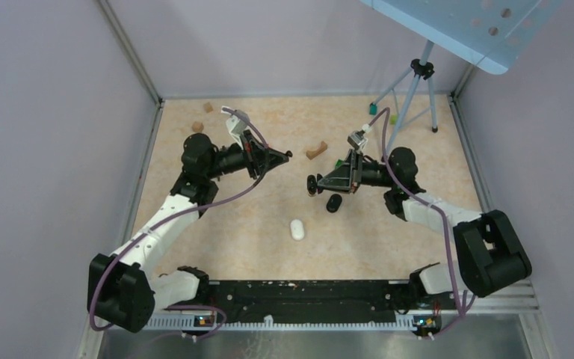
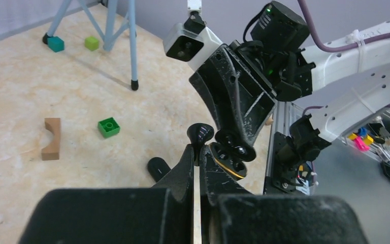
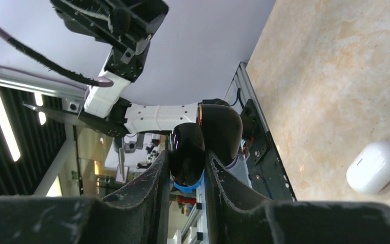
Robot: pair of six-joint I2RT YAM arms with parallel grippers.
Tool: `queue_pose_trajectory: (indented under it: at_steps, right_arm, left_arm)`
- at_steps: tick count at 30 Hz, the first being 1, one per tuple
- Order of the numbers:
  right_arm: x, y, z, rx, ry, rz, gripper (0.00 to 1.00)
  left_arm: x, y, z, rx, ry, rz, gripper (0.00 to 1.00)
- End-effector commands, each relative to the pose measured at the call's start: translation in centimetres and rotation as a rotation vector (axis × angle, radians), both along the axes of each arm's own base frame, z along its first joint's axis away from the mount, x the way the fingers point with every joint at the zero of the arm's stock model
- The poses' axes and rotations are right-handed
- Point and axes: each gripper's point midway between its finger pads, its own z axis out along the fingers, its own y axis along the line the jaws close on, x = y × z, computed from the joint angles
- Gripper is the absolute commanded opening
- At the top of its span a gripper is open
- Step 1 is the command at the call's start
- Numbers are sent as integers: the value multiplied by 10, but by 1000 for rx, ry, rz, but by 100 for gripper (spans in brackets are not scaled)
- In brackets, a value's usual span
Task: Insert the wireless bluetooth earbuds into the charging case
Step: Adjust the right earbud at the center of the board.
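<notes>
My left gripper (image 2: 199,150) is shut on the stem of a black earbud (image 2: 200,134), whose round head sticks up past the fingertips. Just right of it hangs the black charging case (image 2: 232,154), open, with a gold rim and two wells. My right gripper (image 3: 185,163) is shut on that charging case (image 3: 187,151), lid (image 3: 219,129) swung back. From above, the left gripper (image 1: 287,155) and the right gripper (image 1: 315,184) face each other above the table, a small gap between them. A second small black oval piece (image 1: 333,203) lies on the table below the case.
A white oval case (image 1: 297,229) lies nearer the arm bases. A wooden arch block (image 1: 316,150) and a green brick (image 2: 108,127) lie behind the grippers. A tripod (image 1: 418,82) stands at the back right, small cubes by its feet. Two wooden bits (image 1: 198,126) sit at the back left.
</notes>
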Motion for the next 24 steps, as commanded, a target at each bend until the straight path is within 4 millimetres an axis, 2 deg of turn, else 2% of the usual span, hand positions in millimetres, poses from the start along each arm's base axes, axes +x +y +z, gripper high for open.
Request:
queue_pose_trajectory:
  at_steps: [1, 5, 10, 14, 18, 20, 24]
  right_arm:
    - [0, 2, -7, -86, -88, -52, 0]
    - [11, 1, -18, -172, -81, -130, 0]
    - [23, -1, -17, -203, -83, -220, 0]
    - [22, 2, -15, -177, -62, -235, 0]
    - [20, 1, -13, -110, -20, -255, 0]
    - [17, 2, -8, -65, -4, -255, 0]
    - [17, 3, -10, -61, 26, -312, 0]
  left_arm:
    - [-12, -11, 25, 1, -65, -44, 0]
    - [-5, -19, 24, 65, -48, 57, 0]
    - [-20, -24, 24, 77, -67, 124, 0]
    - [-32, -27, 13, 14, -33, 127, 0]
    - [-44, -42, 5, -15, -12, 82, 0]
    - [-44, -44, 5, -34, 6, 111, 0]
    - [-36, -36, 7, -48, 23, 251, 0]
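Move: The left hand holds the black earbud in its shut fingertips. The open charging case, held in the right hand, is about 6 cm to the left hand's right, 4 cm back and 7 cm lower. On the table nearly 30 cm below the left hand, a black pod is 14 cm right and 1 cm ahead, and a white pod 3 cm right and 7 cm back. From the right hand, the earbud is roughly 7 cm left, 4 cm ahead and 7 cm up. Back and to the right, about 5 cm each way, the left hand brings the still-pinched earbud across above the case, rising slightly before sinking some 3 cm. Meanwhile the right hand, keeping its grip on the case, sinks about 4 cm and eases 2 cm forward, turning clockwise some 15 degrees with its fingertips dipping. ##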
